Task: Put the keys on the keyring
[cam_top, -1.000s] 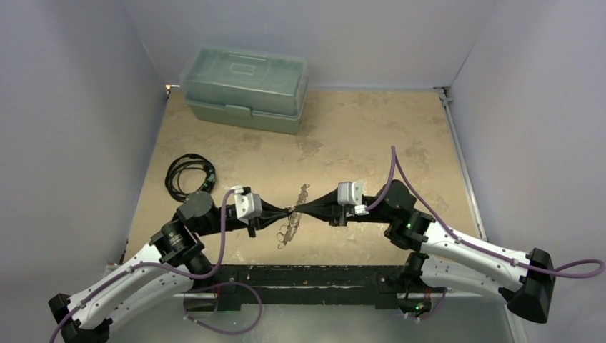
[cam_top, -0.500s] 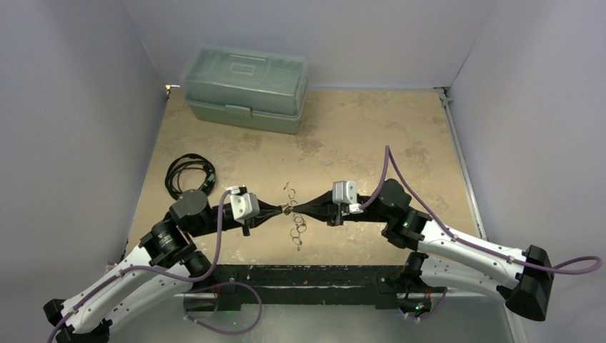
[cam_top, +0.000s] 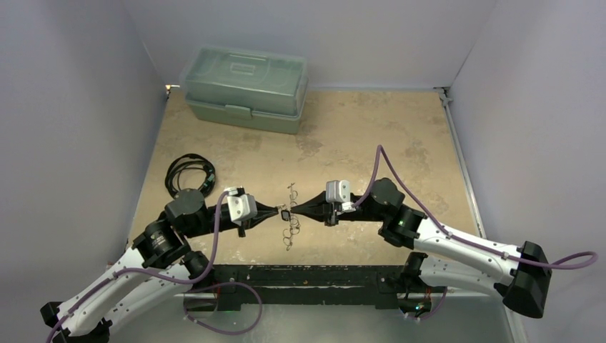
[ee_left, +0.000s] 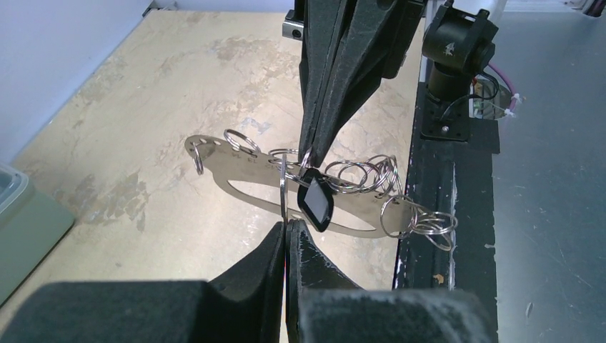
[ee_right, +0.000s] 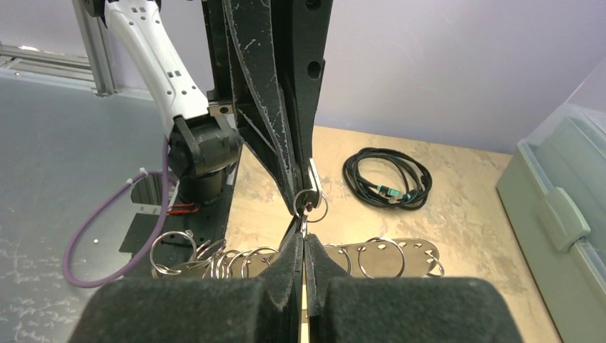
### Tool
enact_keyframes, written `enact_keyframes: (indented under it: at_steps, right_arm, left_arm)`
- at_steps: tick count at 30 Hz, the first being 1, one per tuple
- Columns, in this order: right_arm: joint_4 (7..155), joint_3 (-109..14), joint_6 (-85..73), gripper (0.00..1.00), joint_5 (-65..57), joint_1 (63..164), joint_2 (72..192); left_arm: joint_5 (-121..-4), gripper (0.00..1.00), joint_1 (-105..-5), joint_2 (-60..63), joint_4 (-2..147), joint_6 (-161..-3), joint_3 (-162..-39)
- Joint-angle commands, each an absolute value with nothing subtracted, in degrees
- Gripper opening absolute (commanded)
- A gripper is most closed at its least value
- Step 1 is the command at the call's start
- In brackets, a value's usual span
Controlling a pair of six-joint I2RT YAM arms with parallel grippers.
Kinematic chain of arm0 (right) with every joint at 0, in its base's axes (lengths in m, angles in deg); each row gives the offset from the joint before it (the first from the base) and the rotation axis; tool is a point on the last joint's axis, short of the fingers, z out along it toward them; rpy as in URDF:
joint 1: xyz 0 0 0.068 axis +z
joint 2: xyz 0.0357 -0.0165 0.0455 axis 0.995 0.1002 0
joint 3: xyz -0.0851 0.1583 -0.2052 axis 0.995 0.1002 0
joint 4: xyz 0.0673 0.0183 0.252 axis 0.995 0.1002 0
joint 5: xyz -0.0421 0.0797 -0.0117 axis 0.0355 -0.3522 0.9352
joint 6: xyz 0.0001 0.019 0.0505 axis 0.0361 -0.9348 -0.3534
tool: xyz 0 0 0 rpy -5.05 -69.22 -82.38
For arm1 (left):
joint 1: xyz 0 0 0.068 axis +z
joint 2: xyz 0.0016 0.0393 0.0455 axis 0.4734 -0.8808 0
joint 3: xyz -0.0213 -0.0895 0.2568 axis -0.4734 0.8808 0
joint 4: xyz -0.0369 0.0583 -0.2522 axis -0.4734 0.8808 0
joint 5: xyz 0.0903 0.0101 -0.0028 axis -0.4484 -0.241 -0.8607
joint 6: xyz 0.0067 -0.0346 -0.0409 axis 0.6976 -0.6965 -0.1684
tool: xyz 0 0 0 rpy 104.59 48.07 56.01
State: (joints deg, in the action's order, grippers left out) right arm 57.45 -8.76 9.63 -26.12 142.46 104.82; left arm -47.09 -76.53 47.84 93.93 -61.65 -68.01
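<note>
The keyring [ee_left: 236,171] is a flat pale oval plate with several small rings [ee_left: 357,171] [cam_top: 289,232] dangling from it. It hangs high above the table between both grippers. My left gripper [ee_left: 287,223] is shut on one thin ring of it, seen edge-on. My right gripper [ee_right: 303,236] is shut tip to tip against the left [cam_top: 293,211], pinching a tiny key with a dark head [ee_left: 315,202]. That head sits right beside the held ring. The key's blade is hidden between the fingers.
A green lidded toolbox [cam_top: 246,86] stands at the back left. A black coiled cable [cam_top: 188,174] lies behind the left arm. A black rail [cam_top: 307,275] runs along the near table edge under the arms.
Both grippers have drifted a little left, still tip to tip. The hanging keyring has swung with them and now hangs straighter below them.
</note>
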Motion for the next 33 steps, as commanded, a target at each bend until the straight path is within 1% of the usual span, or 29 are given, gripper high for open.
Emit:
enact_keyframes:
  at_steps: [1,12,13,15,17,18,21,25,29,33]
  right_arm:
    - [56.37,-10.83,10.15,0.0,-24.6,142.78,104.8]
    - [56.6,-10.66,10.4,0.0,-23.96,142.78,104.7]
    - [56.67,-10.73,10.42,0.01,-23.9,142.78,104.72]
    - [56.88,-10.75,10.42,0.12,-23.69,142.78,104.81]
    - [57.09,-10.83,10.48,0.26,-23.54,142.78,104.89]
    - [57.19,-10.84,10.46,0.32,-23.44,142.78,104.89]
    - [57.36,-10.88,10.59,0.41,-23.17,142.78,104.74]
    - [57.39,-10.68,10.76,0.46,-22.19,142.78,104.09]
    - [57.11,-10.32,10.81,0.46,-19.65,142.78,103.04]
    - [55.1,-8.74,10.26,0.47,-14.26,142.78,100.83]
  left_arm:
    - [-47.31,0.0,-76.18,48.31,93.23,-61.24,-69.31]
    - [-47.31,0.0,-76.16,48.32,93.15,-61.35,-69.59]
    - [-47.24,0.0,-76.18,48.24,93.19,-61.42,-69.57]
    - [-47.42,0.0,-76.16,48.22,93.19,-61.59,-69.57]
    - [-47.48,0.0,-76.17,48.14,92.98,-61.78,-69.46]
    - [-47.48,0.0,-76.18,48.07,92.91,-61.96,-69.35]
    - [-47.52,0.0,-76.16,47.81,92.31,-62.65,-68.97]
    - [-48.42,0.0,-76.16,47.12,91.76,-63.89,-68.42]
    - [-50.08,0.0,-76.22,45.76,88.07,-68.42,-65.82]
    - [-52.26,0.0,-76.17,42.57,83.39,-74.99,-64.02]
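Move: The black fob of the keys hangs just under the right fingertips, which are shut: roughly 2 cm to that hand's left, 1 cm back and 2 cm below. From the left hand, still pinching a small ring, the fob is about 3 cm to the right, 1 cm back and 2 cm below. The metal plate with rings hangs with its middle some 1 cm left of, 2 cm back from and 4 cm below the right hand. Barely sinking at first, the right hand then opens its shut fingers to about half and lets go, before easing forward about 1.5 cm with a slight clockwise turn. The left hand stays put and keeps its pinch on the small ring, then late on sinks about 2 cm, drifts forward and right, and tips slightly. ##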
